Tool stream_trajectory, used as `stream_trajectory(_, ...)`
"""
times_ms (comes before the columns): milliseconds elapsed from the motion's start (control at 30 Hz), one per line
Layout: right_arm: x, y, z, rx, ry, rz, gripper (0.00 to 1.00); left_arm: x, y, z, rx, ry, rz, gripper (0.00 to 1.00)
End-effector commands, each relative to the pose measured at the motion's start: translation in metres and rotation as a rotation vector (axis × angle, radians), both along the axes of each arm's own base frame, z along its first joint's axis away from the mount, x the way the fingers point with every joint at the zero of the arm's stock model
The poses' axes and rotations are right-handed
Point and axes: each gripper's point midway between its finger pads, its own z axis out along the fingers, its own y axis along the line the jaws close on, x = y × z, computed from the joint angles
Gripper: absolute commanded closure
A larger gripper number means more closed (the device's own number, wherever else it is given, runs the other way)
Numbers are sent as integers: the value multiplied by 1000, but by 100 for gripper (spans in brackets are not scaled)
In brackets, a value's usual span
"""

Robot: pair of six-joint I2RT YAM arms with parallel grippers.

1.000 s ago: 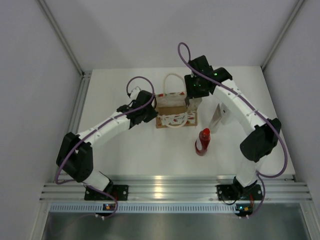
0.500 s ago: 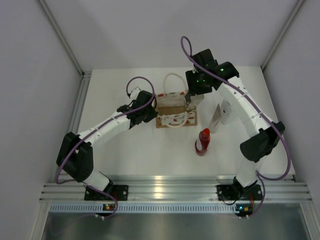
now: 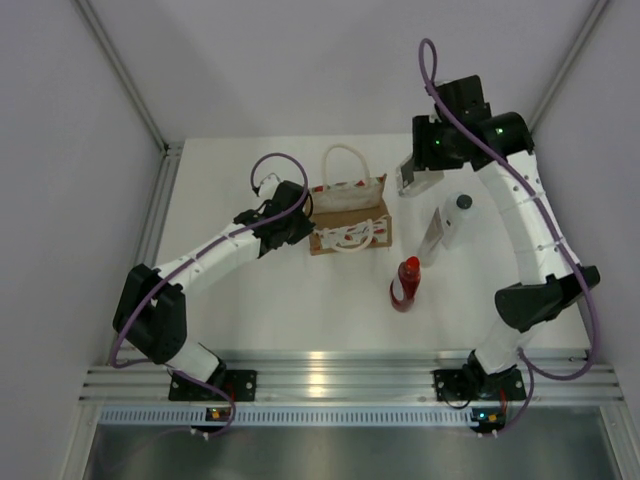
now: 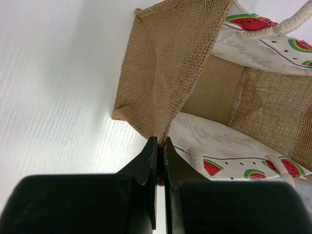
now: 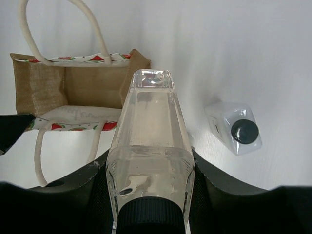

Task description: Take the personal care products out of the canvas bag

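The canvas bag [image 3: 347, 216] stands open at mid-table, tan with white rope handles and a watermelon-print panel. My left gripper [image 3: 298, 224] is shut on the bag's burlap side edge [image 4: 163, 127] and pinches that fabric. My right gripper [image 3: 420, 176] hangs above the table to the right of the bag, shut on a slim clear-pale bottle [image 5: 150, 141] with a dark cap. A white bottle with a dark cap [image 3: 452, 224] stands on the table below it, and it also shows in the right wrist view [image 5: 234, 129]. A red bottle [image 3: 405, 284] stands nearer the front.
The bag's inside [image 4: 214, 92] shows only bare burlap. Grey walls close in the table at the back and both sides, and an aluminium rail [image 3: 340, 375] runs along the near edge.
My right arm has risen from the bag's right end with the pale bottle and swung right and back. The left gripper and the bag have stayed put.
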Motion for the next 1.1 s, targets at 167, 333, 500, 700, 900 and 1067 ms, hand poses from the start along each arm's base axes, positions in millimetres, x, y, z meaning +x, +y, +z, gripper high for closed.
stream_trajectory(167,4,-43,52,55,-157,-64,100,-4,14,-15,47,35,36,100)
stream_trajectory(333,27,-51,11,6,-68,-101,100,-5,14,-12,42,28,34,100)
stream_trajectory(500,53,-43,-22,6,-28,-104,100,-7,15,-8,39,20,29,100)
stream_trajectory(700,74,-45,-63,-45,34,-142,100,-8,15,-7,41,18,21,100)
stream_trajectory(900,78,-51,-125,-114,131,-168,100,-8,13,-5,40,17,1,100)
stream_trajectory(1067,81,-51,-157,-124,169,-170,100,-8,13,-1,43,4,-7,100)
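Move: The right hand already holds the clear bottle by its upper end; the bare table it is bound for lies about 4 cm farther out, 5 cm to the right and some 31 cm down. The canvas bag sits about 15 cm to the hand's left and 3 cm ahead, the black-capped bottle 11 cm right and 2 ahead, the flat bottle 5 cm right and 3 back, all well below. From the left hand the spot is about 29 cm right, 6 ahead, 13 down. The right hand finishes its swing away from the bag, about 5 cm to the right almost level, then sinks quickly some 18 cm with 4 or 5 cm of forward travel, taking the clear bottle down towards the bare table between the bag and the black-capped bottle. On the way down the wrist tips about 20 degrees further towards pointing down, bringing the bottle nearer upright, and the fingers keep their grip while the left hand stays put, still pinching the bag's near-left rim. ##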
